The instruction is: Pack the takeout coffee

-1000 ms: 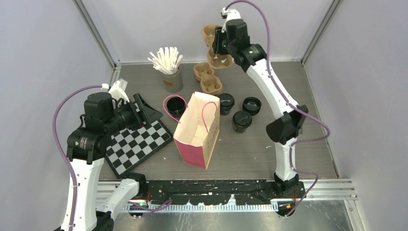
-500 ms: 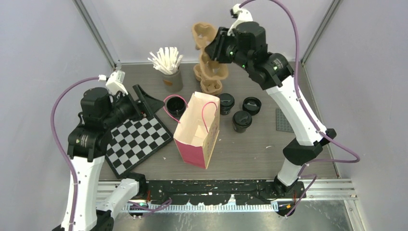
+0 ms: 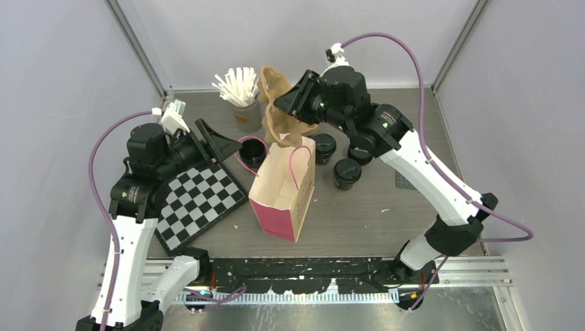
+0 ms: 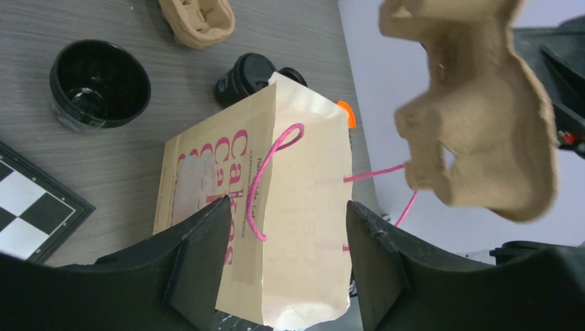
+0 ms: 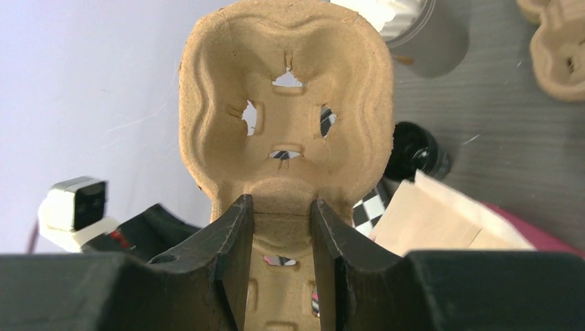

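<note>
My right gripper [image 3: 295, 102] is shut on a brown pulp cup carrier [image 3: 276, 103], which hangs tilted just above the back of the open paper bag [image 3: 276, 196]. In the right wrist view the carrier [image 5: 286, 103] is pinched at its waist by the gripper [image 5: 281, 207]. An open black coffee cup [image 3: 253, 153] stands left of the bag. Two lidded ones [image 3: 324, 146] [image 3: 346, 172] stand to its right. My left gripper [image 3: 221, 148] is open and empty, left of the bag. In its own view the left gripper [image 4: 286, 214] frames the bag [image 4: 290, 227].
A grey cup of white sticks [image 3: 241, 96] stands at the back. A checkerboard [image 3: 196, 200] lies at the left under my left arm. Another pulp carrier [image 4: 196, 21] rests on the table behind the bag. A small grey plate [image 3: 407, 179] lies at the right.
The right arm has swung the carrier from high at the back wall forward to just over the bag. The left gripper has shifted slightly toward the back.
</note>
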`<state>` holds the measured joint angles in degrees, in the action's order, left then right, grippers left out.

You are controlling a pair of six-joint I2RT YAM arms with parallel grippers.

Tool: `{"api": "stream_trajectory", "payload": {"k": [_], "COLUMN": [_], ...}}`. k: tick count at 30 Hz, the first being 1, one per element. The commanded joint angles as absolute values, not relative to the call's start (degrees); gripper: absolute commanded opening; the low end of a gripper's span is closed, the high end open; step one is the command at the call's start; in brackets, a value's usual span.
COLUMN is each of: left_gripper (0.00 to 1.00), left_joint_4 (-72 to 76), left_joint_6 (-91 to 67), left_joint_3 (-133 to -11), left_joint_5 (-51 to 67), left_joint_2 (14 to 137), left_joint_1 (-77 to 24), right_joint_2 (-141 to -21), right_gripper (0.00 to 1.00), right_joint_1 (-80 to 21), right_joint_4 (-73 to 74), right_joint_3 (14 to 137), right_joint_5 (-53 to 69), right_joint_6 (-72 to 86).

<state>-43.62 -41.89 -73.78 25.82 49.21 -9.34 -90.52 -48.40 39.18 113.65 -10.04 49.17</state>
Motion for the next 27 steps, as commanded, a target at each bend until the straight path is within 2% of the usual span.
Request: {"api": "stream_trajectory", "payload": {"k": [1, 7, 12, 15, 19, 20, 24, 27], "left_gripper": [0.63, 0.56, 0.46, 0.31, 0.03, 0.00, 0.00, 0.00], "left_joint_4": [-39.29, -39.98, -33.78, -32.19, -31.46, -31.66, -31.77, -32.38], "left_joint_6": [-43.69, -44.17, -49.56, -51.34, -52.01, -52.26, -54.77, -56.21], "left_joint_3": [-71.64, -70.52, -66.04, -64.38, -64.03, -64.19, -64.36, -63.13], "left_joint_5": [28.26, 27.01, 28.56, 28.56, 29.39, 29.43, 29.45, 29.22], "left_joint_2": [47.99, 47.90, 46.10, 44.76, 44.34, 44.30, 43.15, 41.11], "left_joint_1": [-9.14, -9.16, -9.15, -9.14, -9.18, -9.18, -9.15, -9.14], "right_joint_2": [-83.22, -80.97, -79.55, -79.88, -81.37, -81.80, -82.95, -82.94], "right_gripper": [0.34, 0.33, 0.34, 0.34, 0.33, 0.33, 0.33, 0.34], "right_joint_1": [-50.10, -54.91, -58.14, -59.58, -61.73, -62.42, -65.19, -68.02], "right_joint_4": [34.46, 37.62, 35.00, 32.45, 32.96, 33.41, 35.68, 40.05], "right_joint_3": [110.06, 108.30, 104.10, 102.63, 102.58, 102.64, 102.58, 102.72], "right_joint_5": [-12.49, -15.17, -18.52, -19.60, -22.33, -22.64, -25.13, -31.27], "right_joint_6": [58.03, 60.67, 64.24, 66.11, 67.53, 67.87, 68.57, 65.70]}}
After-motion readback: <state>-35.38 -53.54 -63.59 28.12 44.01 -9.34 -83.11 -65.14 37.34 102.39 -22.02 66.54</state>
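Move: My left hand, open, has the bag's left pink handle almost between its fingers, roughly 2 cm ahead, 2 to the right and 2 below. The bag's mouth lies some 12 cm right, 4 back and 5 below; the open black cup is about 10 ahead, 2 right and 22 below. From my right hand, holding the cup carrier, that mouth is about 13 cm back, straight below sideways, 12 down; the nearer lidded cup stands 13 right, 1 back, 34 below. I sink my left hand about 3 cm onto the bag's pink handle, roll it some 10 degrees and shut the fingers to pinch the cord, then lift a centimetre or so. Meanwhile my right hand keeps its grip on the carrier's waist and brings it back roughly 10 cm towards the bag's mouth, rising slightly, then sinking and easing left as it tips downward. ##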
